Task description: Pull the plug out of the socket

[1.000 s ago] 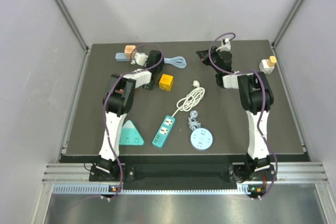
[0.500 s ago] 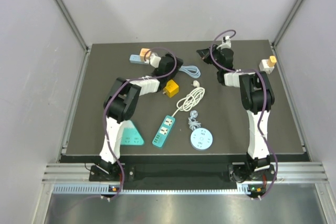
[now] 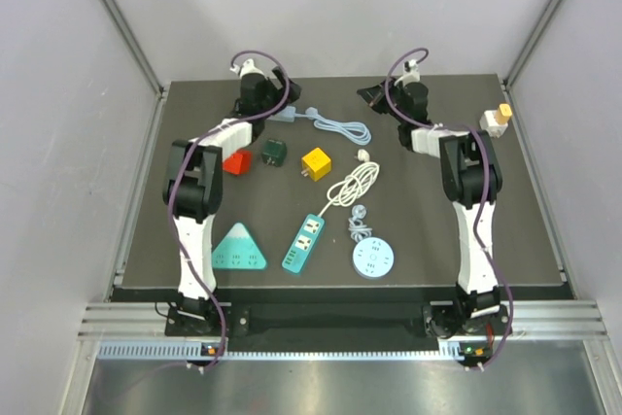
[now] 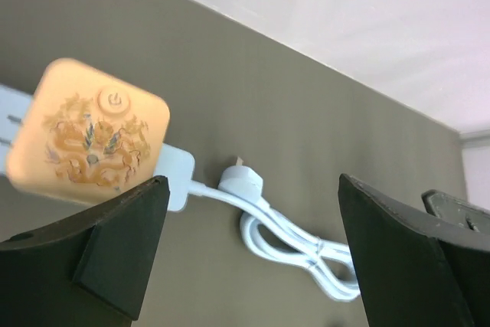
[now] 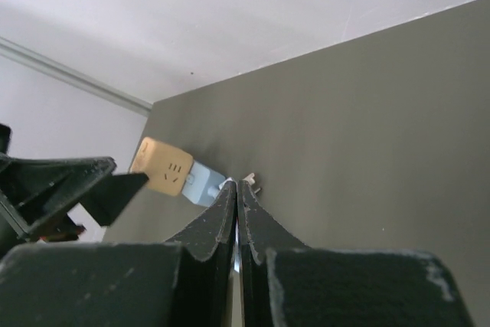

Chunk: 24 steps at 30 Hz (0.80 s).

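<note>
An orange cube plug [image 4: 92, 132] with a power symbol sits on the end of a light blue socket strip [image 4: 178, 180]. The strip's pale blue cable [image 4: 306, 235] coils to the right of it. My left gripper [image 4: 249, 254] hangs open above them, with the cube near its left finger [image 4: 115, 254] and nothing between the jaws. From the top, the left gripper [image 3: 275, 102] is at the back of the mat over the strip [image 3: 285, 117], hiding the cube. My right gripper [image 5: 236, 187] is shut and empty, pointing at the orange plug [image 5: 161, 166] from the right.
On the dark mat [image 3: 175, 230] lie a red cube [image 3: 236, 162], a dark green cube [image 3: 274, 152], a yellow cube [image 3: 314, 162], a white coiled cord [image 3: 355, 182], a teal strip [image 3: 305, 242], a round blue socket [image 3: 374, 259] and a triangular one [image 3: 239, 248]. A white-orange adapter [image 3: 496, 121] sits far right.
My left gripper has opened and swung to the mat's back. The blue strip and cable shifted right. The red and green cubes came into sight. The right arm barely moved.
</note>
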Tool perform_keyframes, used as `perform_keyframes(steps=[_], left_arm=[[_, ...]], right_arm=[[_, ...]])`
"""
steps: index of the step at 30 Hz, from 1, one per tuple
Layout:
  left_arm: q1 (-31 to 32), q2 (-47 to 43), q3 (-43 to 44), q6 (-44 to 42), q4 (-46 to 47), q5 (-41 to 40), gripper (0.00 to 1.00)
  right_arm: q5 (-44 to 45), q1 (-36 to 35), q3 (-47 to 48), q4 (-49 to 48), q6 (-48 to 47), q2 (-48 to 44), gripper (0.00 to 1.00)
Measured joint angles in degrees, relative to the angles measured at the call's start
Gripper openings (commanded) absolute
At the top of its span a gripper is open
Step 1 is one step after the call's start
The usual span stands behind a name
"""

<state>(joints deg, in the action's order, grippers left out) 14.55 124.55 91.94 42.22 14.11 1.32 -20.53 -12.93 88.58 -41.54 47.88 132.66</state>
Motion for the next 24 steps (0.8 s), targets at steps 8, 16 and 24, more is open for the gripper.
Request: perform_keyframes(steps=[8, 16, 24], left_arm=[[-1.3, 0.0, 1.6, -13.8, -0.4, 2.2, 0.98], [-1.0, -1.9, -2.1, -21.8, 0.7, -3.0, 0.99], [-1.1, -2.1, -2.9, -27.1, 0.8, -9.3, 0.99]], right_arm=[[-1.5, -2.4, 4.6, 3.4, -1.5, 3.0, 0.00], [-1.9, -5.9, 6.4, 6.1, -5.0, 3.2, 0.00], [-1.9, -8.1, 10.0, 8.0, -8.0, 5.6, 0.00]])
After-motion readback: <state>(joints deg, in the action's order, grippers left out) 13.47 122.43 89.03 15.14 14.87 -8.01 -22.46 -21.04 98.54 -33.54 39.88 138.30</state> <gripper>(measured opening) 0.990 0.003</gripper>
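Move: The tan cube plug, on the light-blue socket strip, is about 4 cm to the left hand's left, level in reach and roughly 5 cm lower. From that hand, the loose cord plug is some 8 cm right and 2 cm back, the green block 11 cm back and 3 cm left. The strip's cord end lies about 18 cm left of the right hand, 2 cm back and 9 cm below; from that hand the cord plug is 13 cm left, 2 cm back. Leftward go both hands: the left, wide open, shifts about 6 cm and rolls nearly 30 degrees, its left side rising, to level its fingers with the tan cube plug. The right, fingers still shut, sweeps roughly 9 cm left towards the strip's cord end, sinking and drawing back slightly and turning some 10 degrees counter-clockwise. Neither hand is seen touching anything. ##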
